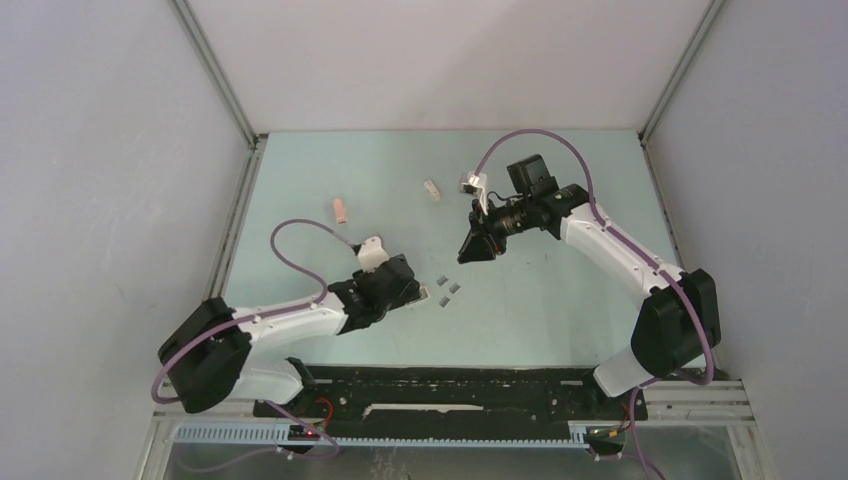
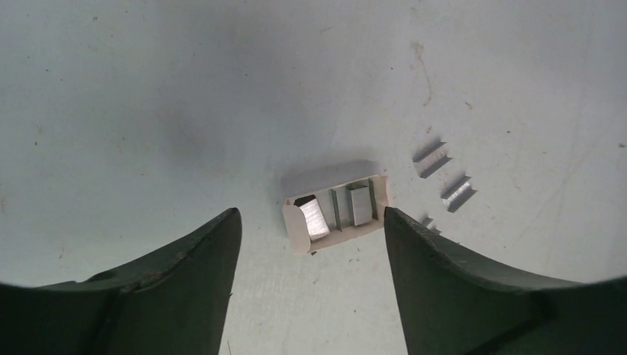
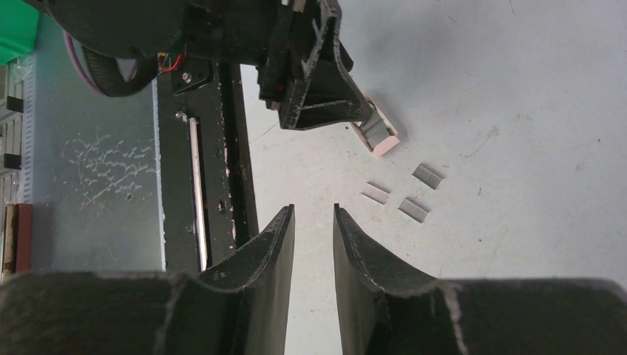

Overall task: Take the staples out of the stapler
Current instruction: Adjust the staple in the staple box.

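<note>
Three short silver staples strips (image 1: 449, 290) lie loose on the table between my grippers. They also show in the left wrist view (image 2: 431, 157) and the right wrist view (image 3: 413, 208). A small white-and-red box (image 2: 336, 211) lies open with staple blocks inside, just ahead of my left gripper (image 2: 311, 214), which is open and empty. My right gripper (image 3: 312, 211) hangs above the table behind the strips, with only a narrow gap between its jaws and nothing in it. A pink stapler (image 1: 341, 210) and a small pale stapler (image 1: 432, 189) lie further back.
The left gripper (image 3: 318, 74) and the box (image 3: 378, 134) show in the right wrist view. The black base rail (image 1: 450, 385) runs along the near edge. Grey walls close in the table (image 1: 560, 310) on three sides.
</note>
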`<state>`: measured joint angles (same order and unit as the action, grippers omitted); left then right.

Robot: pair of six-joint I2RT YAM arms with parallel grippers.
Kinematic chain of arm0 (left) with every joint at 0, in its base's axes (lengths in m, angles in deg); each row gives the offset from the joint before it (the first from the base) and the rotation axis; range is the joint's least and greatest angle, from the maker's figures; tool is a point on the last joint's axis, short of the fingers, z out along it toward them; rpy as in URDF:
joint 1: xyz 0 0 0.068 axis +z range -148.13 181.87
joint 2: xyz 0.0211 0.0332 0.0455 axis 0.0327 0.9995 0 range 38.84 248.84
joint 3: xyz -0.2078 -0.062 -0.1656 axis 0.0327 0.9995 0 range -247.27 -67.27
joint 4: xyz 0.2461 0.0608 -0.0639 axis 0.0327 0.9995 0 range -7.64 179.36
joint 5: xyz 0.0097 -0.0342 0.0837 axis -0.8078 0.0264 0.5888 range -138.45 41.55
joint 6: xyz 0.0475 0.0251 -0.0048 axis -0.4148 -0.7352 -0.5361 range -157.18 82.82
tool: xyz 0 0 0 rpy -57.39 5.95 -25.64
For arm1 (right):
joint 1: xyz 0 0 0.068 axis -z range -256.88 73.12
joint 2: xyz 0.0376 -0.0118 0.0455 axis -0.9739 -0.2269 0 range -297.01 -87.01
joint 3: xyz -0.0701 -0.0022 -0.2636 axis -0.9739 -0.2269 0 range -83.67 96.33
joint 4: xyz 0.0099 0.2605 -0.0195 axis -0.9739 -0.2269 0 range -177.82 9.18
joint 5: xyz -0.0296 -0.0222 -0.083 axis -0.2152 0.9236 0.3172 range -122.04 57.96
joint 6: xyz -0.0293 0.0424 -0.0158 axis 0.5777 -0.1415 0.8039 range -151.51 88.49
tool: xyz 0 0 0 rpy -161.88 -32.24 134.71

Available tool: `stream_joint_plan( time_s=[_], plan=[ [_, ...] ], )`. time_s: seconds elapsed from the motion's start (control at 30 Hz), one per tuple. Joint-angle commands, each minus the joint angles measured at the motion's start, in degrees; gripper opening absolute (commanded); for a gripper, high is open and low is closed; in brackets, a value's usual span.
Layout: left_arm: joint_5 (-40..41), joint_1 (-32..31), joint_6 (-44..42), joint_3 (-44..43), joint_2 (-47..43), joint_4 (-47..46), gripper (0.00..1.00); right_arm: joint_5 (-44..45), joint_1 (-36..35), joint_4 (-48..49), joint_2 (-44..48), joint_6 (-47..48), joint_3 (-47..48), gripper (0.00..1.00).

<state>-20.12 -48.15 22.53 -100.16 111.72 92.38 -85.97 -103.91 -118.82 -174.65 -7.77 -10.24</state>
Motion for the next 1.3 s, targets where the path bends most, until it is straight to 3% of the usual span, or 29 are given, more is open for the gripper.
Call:
stream_joint_plan(
  time_s=[0.0, 0.63, 1.27],
  plan=[
    [2.43, -0.28, 1.54, -4.14, 3.49, 2.67, 0.73, -1.65, -0.09, -0.23, 0.03, 0.86, 0.18, 0.34],
    [1.73, -0.21, -0.89, -6.75, 10.23, 2.28, 0.51, -1.71, 0.04, -0.32, 0.0, 0.95, 0.22, 0.34],
    [2.6, -0.18, -2.42, -6.62, 7.87, 4.75, 0.37, -1.73, 0.04, -0.32, 0.17, 0.85, 0.2, 0.34]
  ],
)
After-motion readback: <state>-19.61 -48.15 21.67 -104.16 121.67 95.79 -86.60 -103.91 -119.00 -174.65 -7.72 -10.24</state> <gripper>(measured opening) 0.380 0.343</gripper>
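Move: The left hand is above the staple box: the loose staple in the box's left end lies almost directly below, about 4 cm down and barely to the right, while the box's middle is about 1 cm ahead and 2 cm right. Three staple pieces lie on the table 5 cm below this hand: one 4 cm ahead and 6 right, one 3 ahead and 8 right, one level and 6 right. From the right hand that loose staple is some 9 cm left, 2 ahead and 19 down. The left hand sinks nearly straight down, about 3.5 cm, towards the loose staple in the left end of the staple box, easing off as it gets low while the wrist tips slightly further down and rolls a little, under 10 degrees in all. The fingers narrow the whole way, from well open to under half open, ending astride the box's left end wall, with the left finger just outside it and the right one over or inside the box beside the staple, and they come against the box. ##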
